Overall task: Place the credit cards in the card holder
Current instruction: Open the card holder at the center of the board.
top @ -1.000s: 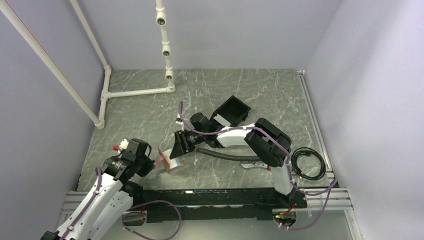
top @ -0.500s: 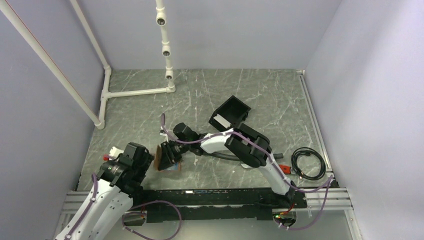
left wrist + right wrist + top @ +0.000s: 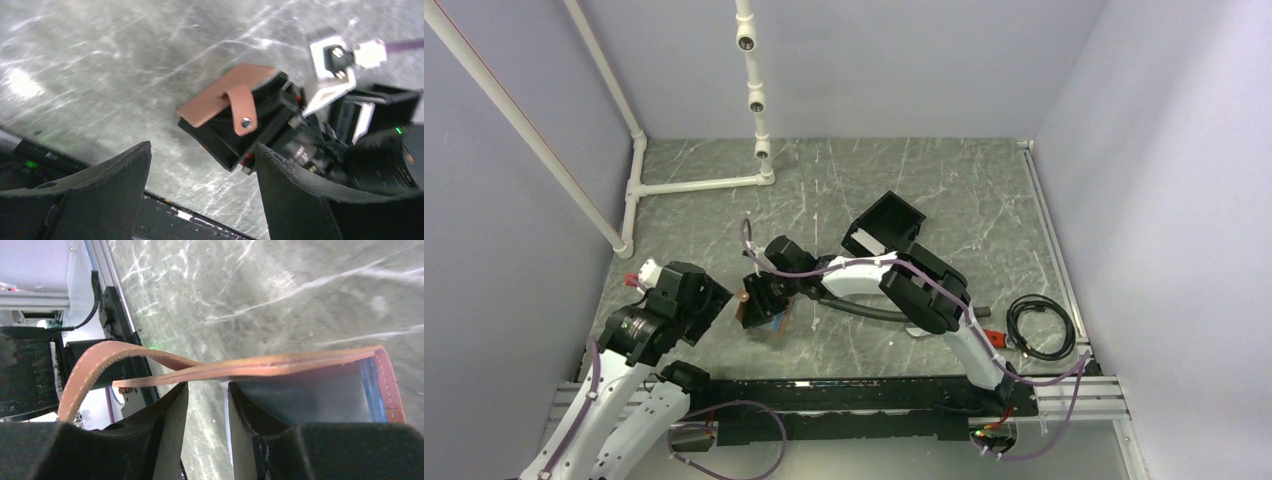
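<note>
The card holder (image 3: 227, 95), a tan leather wallet with a snap strap, sits tilted up off the table at the tips of my right gripper (image 3: 759, 300). In the right wrist view its cover (image 3: 280, 362) lies across both black fingertips, and the right gripper (image 3: 205, 390) is partly open, with a strip of table showing between the fingers. One of the credit cards (image 3: 372, 390) shows as a blue edge inside the fold, near the spine. My left gripper (image 3: 202, 170) is open and empty, a short way left of the holder (image 3: 757, 315).
A black box with a white patch (image 3: 886, 228) lies behind the right arm. A white pipe frame (image 3: 639, 185) stands at the back left. A coiled black cable (image 3: 1036, 325) and a red-handled tool (image 3: 989, 337) lie at the right. A black rail (image 3: 874, 395) runs along the near edge.
My left gripper opened, let go of the card holder and drew back to the left. The right gripper swung left and closed partway.
</note>
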Robot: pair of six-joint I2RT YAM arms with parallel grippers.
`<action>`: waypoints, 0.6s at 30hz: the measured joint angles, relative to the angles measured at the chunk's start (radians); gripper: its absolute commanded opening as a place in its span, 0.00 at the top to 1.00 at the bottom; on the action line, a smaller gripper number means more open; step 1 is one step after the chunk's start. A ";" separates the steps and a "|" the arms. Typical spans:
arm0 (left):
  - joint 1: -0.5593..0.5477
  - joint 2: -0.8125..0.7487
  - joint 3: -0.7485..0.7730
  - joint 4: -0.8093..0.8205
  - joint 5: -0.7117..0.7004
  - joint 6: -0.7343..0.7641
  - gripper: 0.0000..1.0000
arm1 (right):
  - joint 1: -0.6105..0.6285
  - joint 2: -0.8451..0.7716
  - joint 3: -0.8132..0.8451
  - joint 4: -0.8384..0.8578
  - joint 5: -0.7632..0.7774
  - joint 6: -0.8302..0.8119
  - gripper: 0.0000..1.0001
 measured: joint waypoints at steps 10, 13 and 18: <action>-0.001 -0.086 -0.106 0.281 0.137 0.192 0.60 | -0.085 0.060 0.165 -0.208 0.037 -0.090 1.00; 0.000 -0.028 -0.116 0.356 0.172 0.238 0.69 | -0.116 0.069 0.184 -0.268 -0.001 -0.159 1.00; 0.059 0.189 -0.126 0.562 0.322 0.314 0.80 | -0.153 0.063 0.184 -0.335 -0.091 -0.275 1.00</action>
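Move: The card holder, its cover propped up, lies about 4 cm ahead of the left hand, 7 cm to its right and some 11 cm below. The right hand's fingertips are already under that cover, with the holder's middle roughly 1 cm back, 2 cm right and 2 cm below them. From the right hand, the black hose's middle is level ahead, about 32 cm right; the black tray sits some 21 cm ahead and 29 cm right. With its fingertips kept under the card holder's cover, the right hand sweeps about 6.5 cm forward and then some 4 cm to the right, sinking a little and closing from part-open to shut. The left hand travels roughly 10 cm forward and to the right towards the cover's strap, turning clockwise about 20 degrees and tipping slightly up as its wide-open fingers draw nearly shut close by the strap, though no touch can be seen. ##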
